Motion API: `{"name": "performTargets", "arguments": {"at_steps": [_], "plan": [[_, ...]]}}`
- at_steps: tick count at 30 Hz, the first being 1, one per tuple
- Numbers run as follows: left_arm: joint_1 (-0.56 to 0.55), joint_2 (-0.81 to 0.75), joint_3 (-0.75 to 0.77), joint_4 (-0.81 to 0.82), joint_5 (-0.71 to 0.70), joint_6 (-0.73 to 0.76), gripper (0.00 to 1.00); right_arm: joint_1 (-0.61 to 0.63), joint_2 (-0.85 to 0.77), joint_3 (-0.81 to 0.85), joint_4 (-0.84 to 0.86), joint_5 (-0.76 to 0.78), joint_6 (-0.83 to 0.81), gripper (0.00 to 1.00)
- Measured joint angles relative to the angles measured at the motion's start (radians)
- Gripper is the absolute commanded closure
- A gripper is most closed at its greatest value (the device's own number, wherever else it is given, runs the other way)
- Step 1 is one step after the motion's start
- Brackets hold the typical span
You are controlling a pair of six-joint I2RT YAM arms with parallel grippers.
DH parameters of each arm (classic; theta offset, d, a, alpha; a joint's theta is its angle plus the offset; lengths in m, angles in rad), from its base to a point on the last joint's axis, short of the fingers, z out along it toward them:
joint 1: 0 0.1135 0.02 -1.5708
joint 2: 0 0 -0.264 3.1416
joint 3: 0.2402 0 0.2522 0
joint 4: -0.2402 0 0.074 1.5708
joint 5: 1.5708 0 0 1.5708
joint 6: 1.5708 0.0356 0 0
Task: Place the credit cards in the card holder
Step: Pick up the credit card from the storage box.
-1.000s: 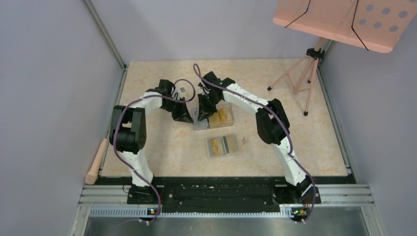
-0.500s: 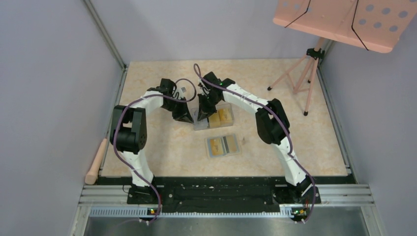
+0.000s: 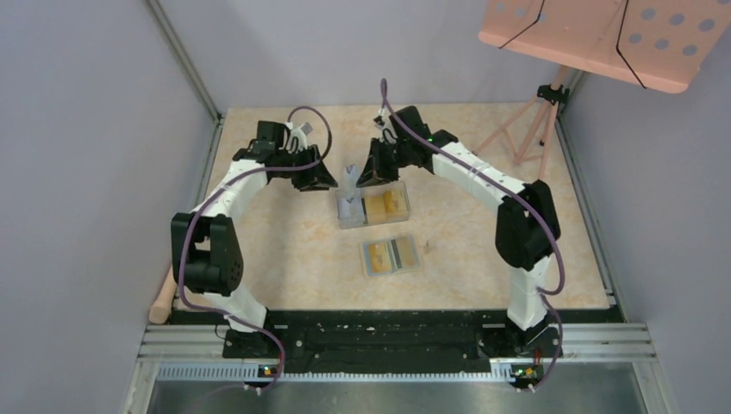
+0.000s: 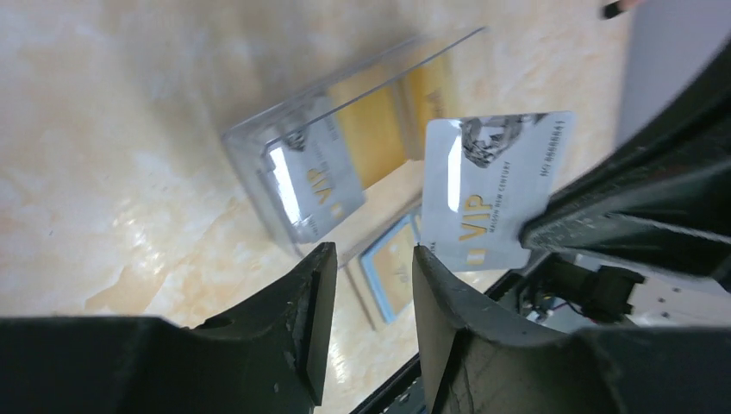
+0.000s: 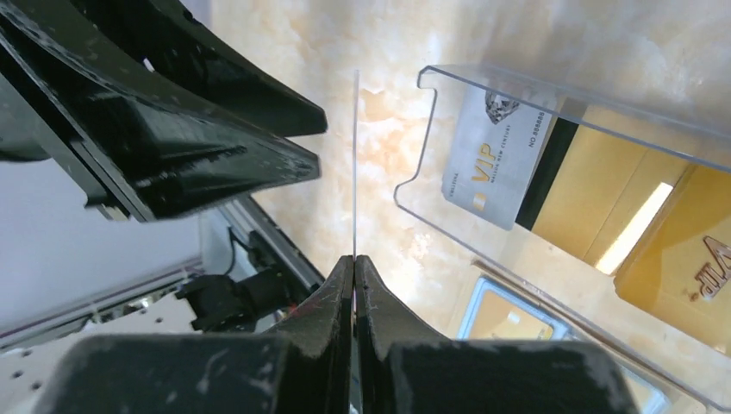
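My right gripper (image 3: 364, 175) (image 5: 355, 259) is shut on a silver VIP credit card (image 3: 351, 178) (image 4: 496, 190), seen edge-on (image 5: 355, 164) in the right wrist view and held upright above the table. My left gripper (image 3: 328, 178) (image 4: 372, 250) stands open just left of that card, with nothing between its fingers. Another silver card (image 4: 315, 185) (image 5: 496, 159) and golden cards (image 3: 388, 203) (image 5: 595, 190) lie in the clear plastic box (image 3: 373, 207). The card holder (image 3: 391, 256) (image 4: 392, 267) lies open nearer the arms, a golden card in one pocket.
A pink music stand (image 3: 603, 34) on a tripod (image 3: 526, 142) stands at the back right. A wooden handle (image 3: 168, 285) lies off the table's left edge. Grey walls close in the left, back and right sides.
Both arms rose from the box's left end. The right gripper lifted the silver card out; the left gripper opened and let go.
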Motion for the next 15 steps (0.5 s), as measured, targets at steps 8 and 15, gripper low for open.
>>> {"name": "performTargets", "arguments": {"at_steps": [8, 15], "plan": [[0.034, -0.054, -0.048, 0.290, 0.307, -0.177, 0.56, -0.084, -0.173, -0.294, 0.303, -0.153, 0.115, 1.00], [0.029, -0.051, -0.077, 0.396, 0.441, -0.259, 0.58, -0.090, -0.185, -0.384, 0.453, -0.231, 0.192, 1.00]]}}
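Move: The silver VIP card, held in the right fingers, is about 5 cm to the left hand's right and some 4 cm above it, roughly level with it in reach; the storage box lies about 11 cm to that hand's right, 1 cm back and 10 cm below. From the right hand, the open left gripper is some 7 cm to the left and 5 cm lower; the card holder is about 14 cm back, 8 cm right and 12 cm below. Still pinching the silver card by its edge, the right hand lifts it about 2.5 cm higher, drawing some 2 cm right and 1 cm back as its fingers tip up towards level. The left hand, fingers staying about half open, climbs some 8 cm while swinging 4 cm right towards the card's free side, rolling about 25 degrees until its fingers point nearly level at it; it comes close without closing. ##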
